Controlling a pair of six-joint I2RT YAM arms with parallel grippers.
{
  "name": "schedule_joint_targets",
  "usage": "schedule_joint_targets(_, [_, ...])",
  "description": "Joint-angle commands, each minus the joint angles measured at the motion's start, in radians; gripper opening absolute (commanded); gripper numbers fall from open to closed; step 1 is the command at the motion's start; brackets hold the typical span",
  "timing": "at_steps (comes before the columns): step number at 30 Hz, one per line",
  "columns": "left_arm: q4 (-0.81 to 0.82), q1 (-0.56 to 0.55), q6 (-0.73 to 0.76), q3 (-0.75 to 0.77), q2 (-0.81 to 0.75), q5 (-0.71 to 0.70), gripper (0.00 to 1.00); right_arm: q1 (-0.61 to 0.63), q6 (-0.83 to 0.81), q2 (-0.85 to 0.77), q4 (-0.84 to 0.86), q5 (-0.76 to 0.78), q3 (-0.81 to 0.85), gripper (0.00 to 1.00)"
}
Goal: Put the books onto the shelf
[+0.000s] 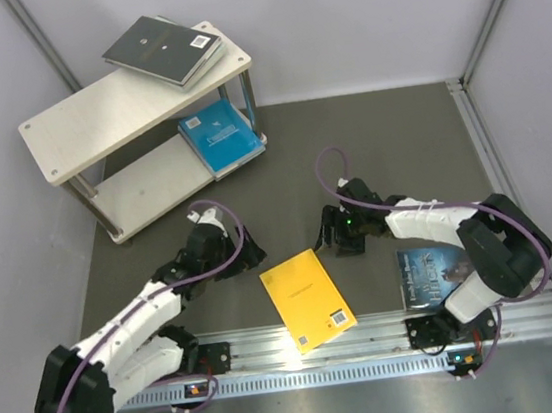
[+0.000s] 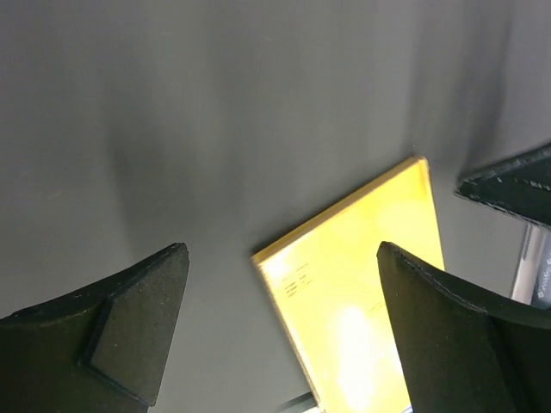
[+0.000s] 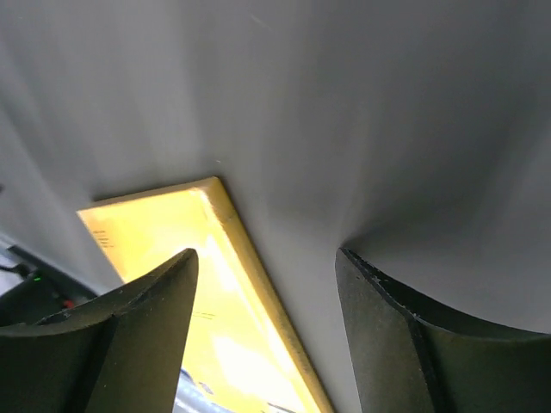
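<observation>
A yellow book [image 1: 309, 298] lies flat on the dark table between the two arms. My left gripper [image 1: 252, 257] hovers open just left of the book's far corner; in the left wrist view the yellow book [image 2: 362, 284] lies partly between my open left gripper [image 2: 282, 249]. My right gripper [image 1: 325, 239] is open off the far right corner, and in its wrist view the right gripper [image 3: 267, 254] straddles the long edge of the yellow book [image 3: 172, 232]. Nothing is held. The shelf [image 1: 74, 120] stands far left with dark books [image 1: 164, 49] on top and blue books [image 1: 219, 138] below.
A dark blue book [image 1: 433, 273] lies partly under the right arm. An aluminium rail [image 1: 373, 341] runs along the near edge. Grey walls close in the table. The right gripper's dark body [image 2: 516, 185] shows at the left wrist view's right edge.
</observation>
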Motion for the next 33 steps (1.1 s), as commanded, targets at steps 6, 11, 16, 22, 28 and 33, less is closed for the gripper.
schedule_joint_targets(6, [-0.203, -0.032, -0.147, -0.084, -0.076, -0.009, 0.94, 0.002, -0.118, -0.048, -0.168, 0.135, -0.134, 0.66])
schedule_joint_targets(11, [-0.133, -0.195, -0.316, -0.124, -0.027, -0.029, 0.94, 0.045, -0.101, -0.088, -0.191, 0.115, -0.174, 0.67])
schedule_joint_targets(16, [-0.084, -0.399, -0.463, -0.149, 0.002, -0.034, 0.95, 0.145, -0.057, -0.108, -0.2, 0.117, -0.201, 0.67])
schedule_joint_targets(22, [-0.147, -0.617, -0.601, -0.109, 0.064, -0.103, 0.95, 0.227, -0.014, -0.094, -0.193, 0.118, -0.205, 0.67])
schedule_joint_targets(28, [-0.138, -0.736, -0.707, -0.108, 0.119, -0.153, 0.95, 0.255, 0.0, -0.101, -0.19, 0.118, -0.225, 0.67])
schedule_joint_targets(33, [-0.107, -0.781, -0.764, -0.126, 0.188, -0.231, 0.96, 0.277, 0.029, -0.125, -0.168, 0.114, -0.254, 0.68])
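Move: The yellow book's middle lies about 11 cm back and 11 cm to the right of the left hand, some 5 cm below it; from the right hand it is roughly 11 cm back and 6 cm left, barely lower. The dark book lies about 10 cm back and 25 cm right of the right hand. The blue book on the lower shelf is some 28 cm ahead and 4 cm left of the left hand. Left hand sweeps back 16 cm and right to the yellow book's left edge; right slides back along the spine. ##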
